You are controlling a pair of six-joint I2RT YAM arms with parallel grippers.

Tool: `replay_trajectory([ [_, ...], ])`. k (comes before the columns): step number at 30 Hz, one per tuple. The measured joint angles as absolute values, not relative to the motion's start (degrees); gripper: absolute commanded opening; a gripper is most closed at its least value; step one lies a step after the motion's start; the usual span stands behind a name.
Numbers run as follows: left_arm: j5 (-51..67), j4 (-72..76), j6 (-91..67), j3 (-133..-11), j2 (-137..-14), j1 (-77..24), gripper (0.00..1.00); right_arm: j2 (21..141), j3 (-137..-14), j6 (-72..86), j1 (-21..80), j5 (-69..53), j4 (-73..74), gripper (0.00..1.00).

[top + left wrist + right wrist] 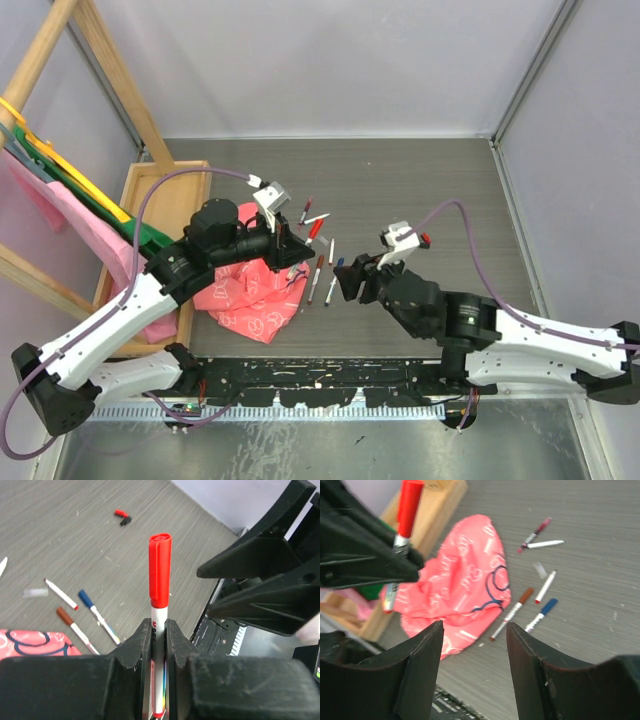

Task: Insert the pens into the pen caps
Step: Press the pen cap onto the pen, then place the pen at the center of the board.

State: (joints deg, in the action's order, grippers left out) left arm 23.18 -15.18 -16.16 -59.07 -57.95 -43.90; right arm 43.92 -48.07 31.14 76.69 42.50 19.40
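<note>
My left gripper is shut on a white-barrelled pen that stands upright between the fingers, with a red cap on its upper end. The same capped pen shows at upper left in the right wrist view. My right gripper stands open and empty just right of it, above the table. On the table lie a brown-capped pen, a blue-capped pen, an uncapped red-tipped pen, a dark-red-capped pen and a white pen. A small red and black cap lies farther off.
A crumpled pink patterned cloth lies under the left gripper. A wooden tray stands at the left with a wooden frame and coloured cloths beyond it. The right gripper hangs beside the loose pens.
</note>
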Motion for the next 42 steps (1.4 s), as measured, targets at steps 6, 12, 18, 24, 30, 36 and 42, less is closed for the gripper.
replay_trajectory([
  [6, 19.64, -17.47, -17.82, -57.17, -59.20, -43.90, 0.00, 48.93, -46.30, 32.95, 59.09, 31.48, 22.33, 0.62],
  [12, 15.53, -17.58, -20.84, -57.06, -62.37, -45.84, 0.00, 48.27, -41.01, 35.07, 39.38, 15.53, 22.37, 0.70],
  [18, 6.92, -18.52, -24.71, -57.06, -68.90, -51.83, 0.00, 46.39, -34.50, 37.26, 26.98, 3.11, 22.83, 0.78],
  [24, -1.74, -19.33, -28.64, -58.15, -76.99, -56.51, 0.00, 40.82, -33.19, 37.74, 21.89, -1.17, 25.19, 0.87],
  [30, -8.49, -21.02, -32.69, -63.11, -89.38, -60.23, 0.00, 35.46, -33.23, 37.67, 21.56, -1.19, 27.11, 0.92],
  [36, -12.99, -22.44, -36.73, -70.63, -100.55, -61.76, 0.00, 29.30, -34.26, 36.95, 21.56, -1.19, 30.15, 0.92],
  [42, -16.05, -23.81, -39.53, -76.73, -108.14, -62.15, 0.00, 24.45, -36.62, 35.55, 21.54, -0.93, 33.54, 0.92],
])
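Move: Below and to the right of the left hand, which still holds the capped red pen, lies the bare table spot just right of the blue pen: about 5 cm ahead, 11 cm right, 29 cm down. On the table, the blue pen is 5 ahead and 6 right, the brown pen 5 ahead and 1 right, the white pen 13 ahead and 5 right. From the empty right hand the spot is some 10 cm ahead, 2 right, 27 down. Sinking about 24 cm, the left hand carries the capped red pen down and some 10 cm right, slightly forward, towards the bare spot beside the blue pen, its fingers keeping their grip while they swing from pointing sideways to steeply down. The empty right hand dips forward and right, then rises and draws back, still going right and opening almost fully, away from the held pen. ##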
